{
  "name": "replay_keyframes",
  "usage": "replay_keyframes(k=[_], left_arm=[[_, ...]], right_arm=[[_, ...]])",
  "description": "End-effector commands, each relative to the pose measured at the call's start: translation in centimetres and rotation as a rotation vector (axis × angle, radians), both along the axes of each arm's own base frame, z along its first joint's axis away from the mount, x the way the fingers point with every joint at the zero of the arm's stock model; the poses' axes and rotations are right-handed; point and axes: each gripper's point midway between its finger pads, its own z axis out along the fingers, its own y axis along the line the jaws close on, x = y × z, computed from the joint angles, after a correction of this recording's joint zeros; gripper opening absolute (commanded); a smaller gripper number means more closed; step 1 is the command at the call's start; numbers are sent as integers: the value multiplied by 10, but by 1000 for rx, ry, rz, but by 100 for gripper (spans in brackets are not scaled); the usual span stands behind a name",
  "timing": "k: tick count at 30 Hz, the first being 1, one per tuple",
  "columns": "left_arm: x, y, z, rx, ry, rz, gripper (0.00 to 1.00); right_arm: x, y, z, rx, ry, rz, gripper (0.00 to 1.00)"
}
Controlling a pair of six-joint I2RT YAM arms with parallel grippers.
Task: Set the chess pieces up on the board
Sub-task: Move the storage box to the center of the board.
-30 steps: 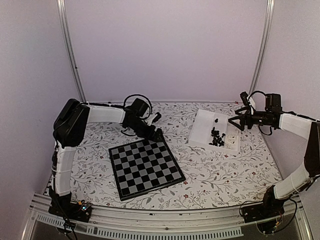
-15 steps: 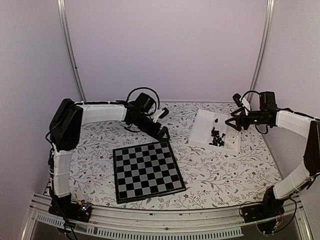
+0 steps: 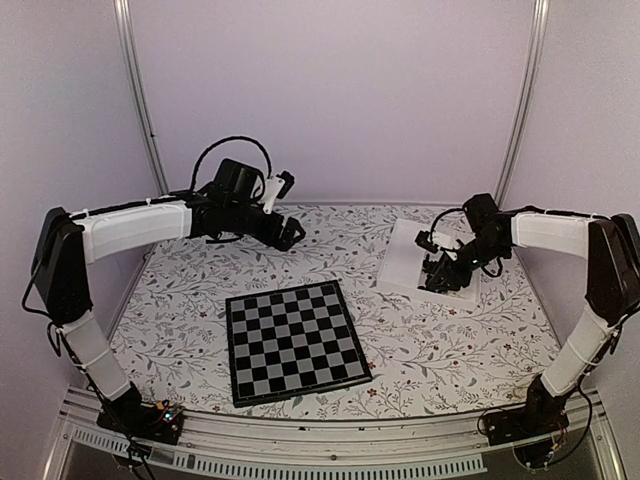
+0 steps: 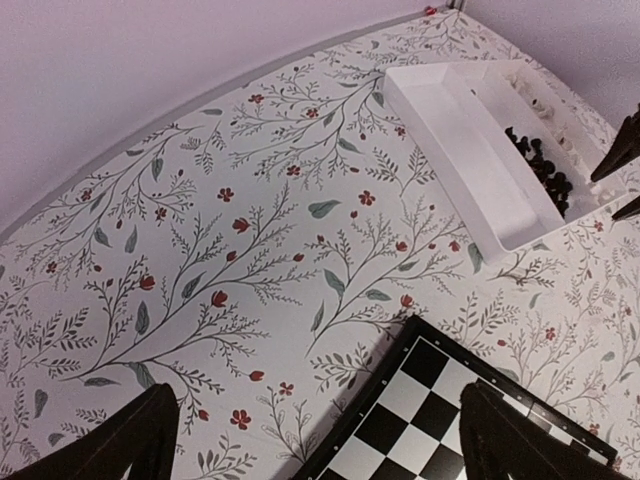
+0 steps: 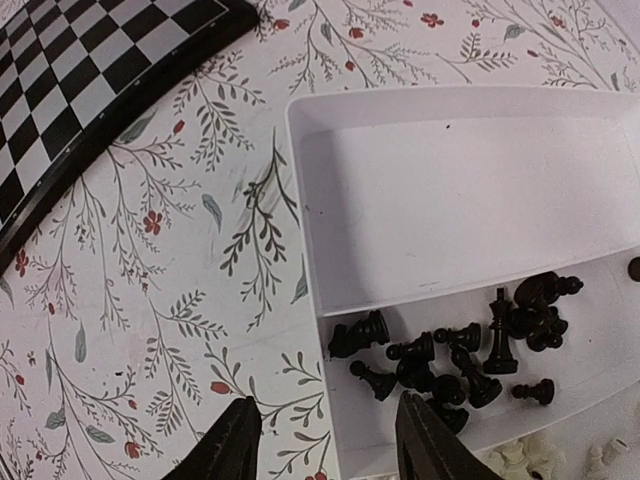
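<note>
The board (image 3: 295,340) lies flat at the table's middle with no pieces on it; its corner (image 4: 440,415) shows in the left wrist view. The black chess pieces (image 5: 455,355) lie tumbled in a narrow compartment of the white tray (image 5: 450,190). My right gripper (image 5: 335,450) hangs low over the tray's near corner, open. One finger is over the table and the other over the pieces, with nothing gripped. In the top view it is my right gripper (image 3: 437,272) that covers most of the pile. My left gripper (image 3: 288,237) is wide open and empty, raised behind the board.
Pale cream pieces (image 5: 530,462) lie in the tray's outermost compartment. The tray's large compartment (image 4: 465,150) holds nothing. The table (image 3: 400,340) has a floral cloth, with pale walls at the back and both sides.
The board has turned a little squarer to the table edge. My left arm has lifted off it and swung toward the back. My right gripper has dropped onto the tray and its jaws have narrowed.
</note>
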Motion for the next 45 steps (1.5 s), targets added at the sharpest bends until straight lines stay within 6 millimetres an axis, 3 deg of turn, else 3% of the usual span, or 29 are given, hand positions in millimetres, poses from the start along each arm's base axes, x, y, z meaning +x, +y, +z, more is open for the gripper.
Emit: replay_keyframes(k=[1,17,21,37,45], left_arm=[[2,10,-4,2,-13,10,99],[-5,5,-1,-22,1,-24,99],[-6,3,-1,-24,7,-36,100],[-10,1,-2,-19,12,-55,99],[-10,0,-5,-15,19,-60,99]], right_arm=[[-2,-6,-11,-91,32,9,50],[7,11,-39,-159,84,63,51],[1,10,-44,-175,105,87,49],[-53,11,-57,-197,237,203,34],[-94,-5,-60,-228,294,220,27]])
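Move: For the right hand, the storage box's near wall, by the black pieces' compartment, is about 3 cm back, 1 cm left and 7 cm below. The black pieces lie some 3 cm ahead, 1 cm left, the white ones about 4 cm ahead, 5 cm right, both 8 cm down; the chessboard's middle is roughly 30 cm left, 12 cm back, 9 cm lower. From the left hand that wall lies about 32 cm right, 7 cm back, 17 cm below. The right hand comes to straddle the storage box's near wall, one finger inside against it and the other outside, and drags the box back by it. It first sinks about 5 cm, then draws back some 6 cm, sinking a little more, while the fingers narrow from half open and the wrist tips them back towards the base. ##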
